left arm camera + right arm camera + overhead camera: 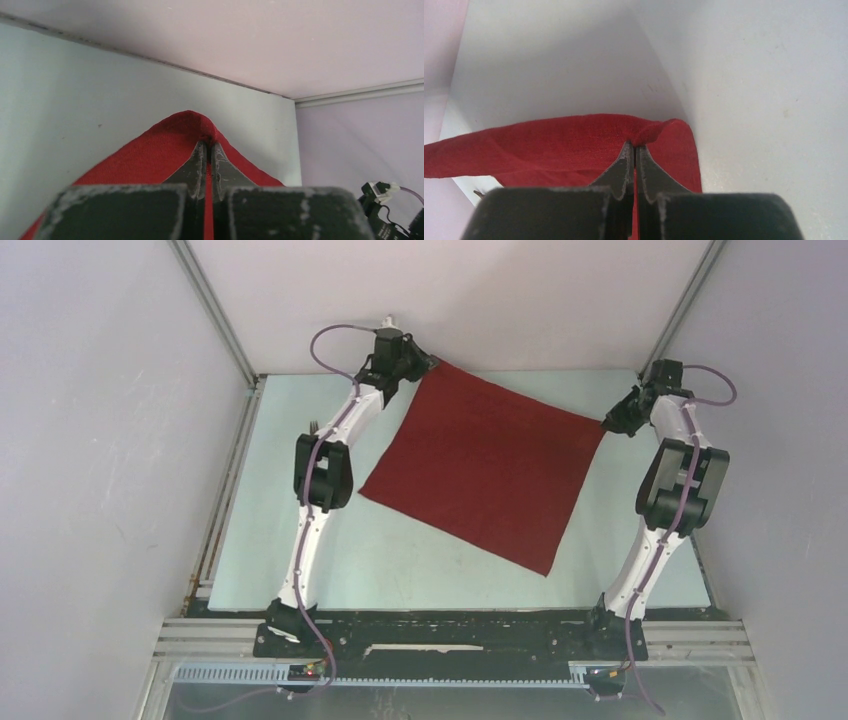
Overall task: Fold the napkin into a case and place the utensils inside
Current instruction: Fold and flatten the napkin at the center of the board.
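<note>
The dark red napkin [480, 465] is spread open as a diamond over the pale table [300, 580]. My left gripper [428, 365] is shut on its far corner, and red cloth [150, 155] runs between the closed jaws [210, 142]. My right gripper [607, 424] is shut on the right corner. There the cloth [549, 145] bunches at the fingertips [634, 144]. A small dark pronged tip [314, 425] shows beside the left arm's elbow, perhaps the fork. The rest of the utensils is hidden.
Pale walls [120, 440] with metal corner posts [215, 310] enclose the table on three sides. The left gripper is close to the back wall. A black rail [450, 632] with both arm bases runs along the near edge.
</note>
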Robot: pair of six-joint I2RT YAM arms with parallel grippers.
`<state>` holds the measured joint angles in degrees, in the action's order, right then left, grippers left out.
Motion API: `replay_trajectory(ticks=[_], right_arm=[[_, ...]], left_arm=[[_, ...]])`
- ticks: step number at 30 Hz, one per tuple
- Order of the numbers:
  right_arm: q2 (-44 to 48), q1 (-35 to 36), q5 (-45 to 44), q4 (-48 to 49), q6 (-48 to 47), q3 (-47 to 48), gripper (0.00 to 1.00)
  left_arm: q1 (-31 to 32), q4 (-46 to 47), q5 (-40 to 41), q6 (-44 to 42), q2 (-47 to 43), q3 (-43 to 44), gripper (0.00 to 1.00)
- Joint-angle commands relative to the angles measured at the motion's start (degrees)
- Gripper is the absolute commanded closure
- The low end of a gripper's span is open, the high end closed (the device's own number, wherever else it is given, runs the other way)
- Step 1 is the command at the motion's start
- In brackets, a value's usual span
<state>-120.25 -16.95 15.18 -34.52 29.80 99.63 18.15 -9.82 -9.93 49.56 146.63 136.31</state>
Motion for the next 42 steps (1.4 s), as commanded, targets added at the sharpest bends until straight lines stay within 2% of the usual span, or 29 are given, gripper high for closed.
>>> replay_trajectory(ticks=[1,4,8,11,14,16,20,24,28,32,42], right_arm=[[2.4,1.1,-0.6,-4.2,-0.8,1.6,1.0],[6.9,2.6,-0.1,-8.5,0.9,-3.4,1.0],[15.8,7.3,-1.3,-12.6,1.7,-14.6,1.0],[22.2,13.0,-7.3,-14.3,2.1,-23.6,1.0],[28.0,16.3,-9.3,-14.1,2.8,-32.4,1.0],[31.2,16.8,-9.2,-13.8,3.0,-37.0,1.0],[37.2,19.3,-7.6,-10.9,3.2,-45.0,1.0],[38.6,20.7,-7.1,-8.4,3.2,-49.9,1.0],[37.2,21.0,-7.0,-8.1,3.4,-50.8,1.0],[37.4,22.2,-6.6,-6.7,4.0,-52.7,1.0],[37.8,24.1,-7.4,-6.2,6.2,-54.9,1.0]], left_arm=[[0.0,2.5,-2.0,2.0,1.2,2.6,1.0],[-0.6,-6.6,-0.1,-1.1,-3.6,0.1,1.0],[-3.4,-16.7,0.9,-1.8,-15.0,-17.6,1.0],[-5.2,-23.0,1.5,-4.7,-22.2,-27.6,1.0],[-5.7,-34.8,4.8,-11.3,-26.0,-29.5,1.0],[-5.7,-38.9,5.8,-14.4,-27.8,-32.1,1.0],[-5.7,-38.5,6.2,-18.0,-32.9,-42.9,1.0],[-5.7,-37.4,7.9,-19.5,-35.0,-49.3,1.0],[-5.7,-37.0,6.1,-19.3,-34.5,-50.5,1.0],[-5.6,-37.0,9.2,-19.4,-34.7,-51.1,1.0],[-5.6,-36.7,9.8,-18.8,-36.0,-54.2,1.0]])
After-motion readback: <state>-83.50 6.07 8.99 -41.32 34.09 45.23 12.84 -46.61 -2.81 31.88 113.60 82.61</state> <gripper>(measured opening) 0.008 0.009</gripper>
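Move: Back beyond the held cloth, the napkin's near-left corner lies some 30 cm back, 18 cm left and 15 cm below the left hand; the fork and spoon rest about 12 cm left of that corner and 12 cm farther out. From the right hand, the napkin's near-right corner is roughly 34 cm back, 15 cm left and 8 cm down. Both hands already pinch the far corners, off the board. Sweeping the two held far corners back over the napkin towards its near corners, both hands travel about 28 cm back and 16 cm left, the left sinking some 13 cm, the right 7. Fingers stay shut on the cloth while both wrists tip downward, the left much more, the right also turning counter-clockwise; the travel is nearly done before the end, leaving a slow last settling. ##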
